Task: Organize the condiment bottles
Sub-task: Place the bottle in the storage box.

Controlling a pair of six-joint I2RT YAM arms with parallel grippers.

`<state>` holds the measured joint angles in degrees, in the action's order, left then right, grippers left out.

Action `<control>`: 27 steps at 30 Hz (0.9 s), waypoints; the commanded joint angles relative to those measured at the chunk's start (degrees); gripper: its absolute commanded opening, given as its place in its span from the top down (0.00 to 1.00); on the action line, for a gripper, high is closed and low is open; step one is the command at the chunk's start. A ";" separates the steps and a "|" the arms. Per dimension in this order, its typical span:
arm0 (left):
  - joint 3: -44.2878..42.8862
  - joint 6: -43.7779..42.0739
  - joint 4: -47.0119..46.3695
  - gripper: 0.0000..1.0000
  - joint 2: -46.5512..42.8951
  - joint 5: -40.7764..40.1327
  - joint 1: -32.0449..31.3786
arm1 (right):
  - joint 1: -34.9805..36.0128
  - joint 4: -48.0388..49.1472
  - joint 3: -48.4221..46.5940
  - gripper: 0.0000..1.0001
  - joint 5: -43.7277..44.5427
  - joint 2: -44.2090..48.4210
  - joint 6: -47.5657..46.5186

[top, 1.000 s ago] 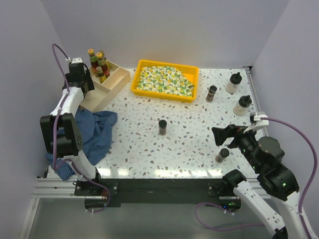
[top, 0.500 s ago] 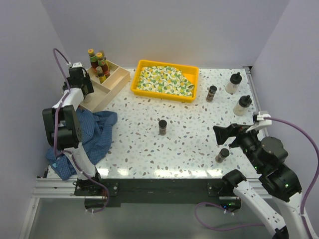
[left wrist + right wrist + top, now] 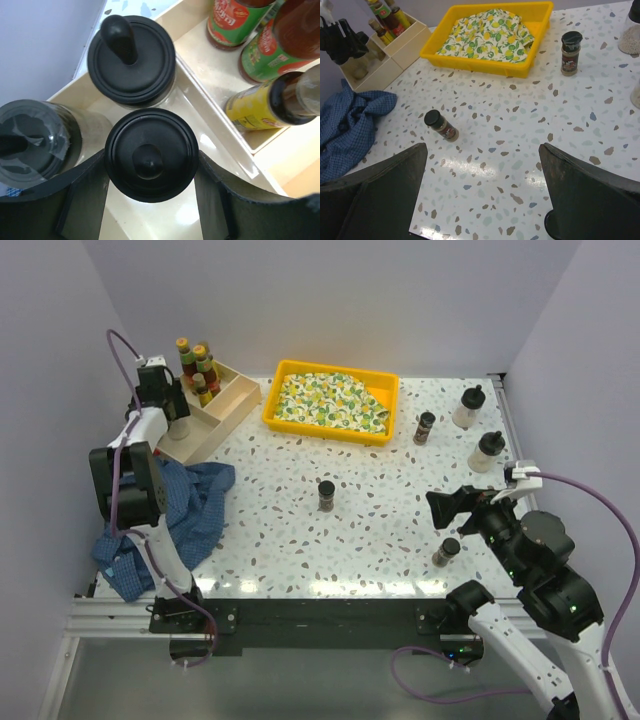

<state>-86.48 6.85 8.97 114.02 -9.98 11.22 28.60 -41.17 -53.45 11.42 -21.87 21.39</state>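
Observation:
My left gripper [image 3: 151,159] is shut on a clear squat bottle with a black knobbed cap [image 3: 151,154], inside the left compartment of the pale wooden box [image 3: 210,145]. Two more knobbed-cap bottles [image 3: 131,52] [image 3: 31,145] stand beside it. Slim red and yellow sauce bottles [image 3: 270,107] fill the adjoining compartment [image 3: 197,368]. From above, the left gripper [image 3: 160,400] hangs over the box. My right gripper [image 3: 447,510] [image 3: 482,147] is open above bare table. Brown spice jars [image 3: 446,551] stand mid-table [image 3: 326,494] [image 3: 440,125], by the tray [image 3: 425,426] [image 3: 570,46] and near the right arm. Two clear bottles [image 3: 467,407] [image 3: 487,451] stand at the right.
A yellow tray [image 3: 275,410] holding a lemon-patterned cloth sits at the back centre [image 3: 432,47]. A crumpled blue cloth [image 3: 195,505] [image 3: 350,125] lies at the left, in front of the wooden box [image 3: 215,430]. Walls close in on three sides.
The left wrist shifted slightly across and down into the box, its grip unchanged. The right arm has hardly moved and stays open.

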 commanded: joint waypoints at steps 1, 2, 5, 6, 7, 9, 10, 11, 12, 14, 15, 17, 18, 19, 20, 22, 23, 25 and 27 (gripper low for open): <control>-5.37 1.58 -5.90 0.92 1.21 3.03 0.47 | 0.05 1.71 -1.83 0.01 1.24 -0.89 0.06; -5.11 1.67 -6.07 0.92 1.29 3.30 0.55 | 0.14 1.62 -1.92 0.01 1.24 -0.98 0.06; -4.84 1.76 -6.69 0.85 1.03 3.74 0.55 | 0.14 1.53 -2.10 0.02 1.50 -1.07 -0.03; -4.93 1.76 -6.69 0.79 0.95 4.00 0.55 | 0.14 1.53 -2.01 0.01 1.50 -1.07 0.06; -5.10 1.67 -6.51 0.58 1.03 4.61 0.47 | 0.14 1.53 -1.92 0.01 1.50 -1.07 0.15; -5.72 1.85 -5.64 0.40 0.60 5.05 0.47 | 0.14 1.62 -1.83 0.01 1.41 -1.07 0.23; -5.89 1.94 -5.37 0.26 0.33 5.23 0.38 | 0.14 1.62 -1.83 0.02 1.32 -1.25 0.23; -6.24 2.20 -4.32 0.20 0.07 5.32 0.38 | 0.14 1.53 -1.83 0.01 1.24 -1.16 0.23; -6.33 2.29 -3.88 0.13 -0.63 5.75 0.38 | 0.14 1.44 -1.83 0.01 1.32 -1.25 0.50; -6.33 2.81 -2.48 0.02 -1.60 7.25 0.47 | 0.14 1.62 -1.39 0.01 1.41 -1.34 0.93; -6.25 2.99 -2.03 0.00 -2.82 7.78 0.38 | 0.14 2.05 -1.04 0.01 1.41 -1.60 1.46; -5.46 4.13 -0.63 0.00 -4.32 9.01 0.47 | 0.14 2.75 -0.17 0.01 1.32 -2.56 1.99; -4.93 4.57 -0.36 0.00 -6.07 9.53 0.38 | 0.05 3.63 0.10 0.01 1.32 -3.17 2.60; -4.41 5.10 0.16 0.00 -7.04 11.02 0.38 | 0.14 4.16 0.45 0.01 1.24 -5.01 2.96; -3.53 5.62 1.73 0.00 -8.01 11.82 0.38 | 0.05 4.86 0.80 0.02 1.50 -6.16 3.31; -2.74 7.03 3.59 0.00 -10.74 17.14 0.47 | 0.05 6.27 1.07 0.01 3.86 -9.66 4.45; -1.34 7.30 5.42 0.00 -12.75 19.19 0.29 | 0.14 6.62 0.20 0.01 4.83 -13.69 4.80; 0.86 7.30 6.06 0.00 -15.30 23.23 -0.93 | 0.05 8.02 -0.77 0.01 7.29 -18.19 4.98; 4.81 6.95 6.06 0.00 -19.69 24.13 -3.82 | 0.14 11.19 -2.70 0.01 12.36 -24.43 3.49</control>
<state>-86.46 12.53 13.34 102.69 6.48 10.90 28.60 -36.58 -53.25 15.11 -37.17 24.73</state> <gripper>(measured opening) 0.997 0.985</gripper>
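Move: The left hand still holds a black-lidded bottle low in the storage box's open compartment; its resting spot is only about 1 cm ahead and 1 cm right, its middle some 4 cm below. One black-lidded jar stands 7 cm ahead and 4 left, a taped-lid jar 10 left and 1 back, the yellow-label bottle 8 ahead and 7 right. From the right hand that spot is roughly 35 cm ahead, 68 left and 24 below. The left hand, fingers still round the black-lidded bottle, eases it about 1 cm farther forward in the compartment, then spreads its fingers wide to let go and lifts clear, rising some 9 cm while swinging about 6 cm right towards the yellow-label bottle's side and finally drawing back, the wrist tipping up and turning roughly 10 degrees clockwise. Near the end the open, empty right hand sets off forward over the table, about 5 cm and sinking some 3 cm, with a slight drift left and its fingers tipping down. ##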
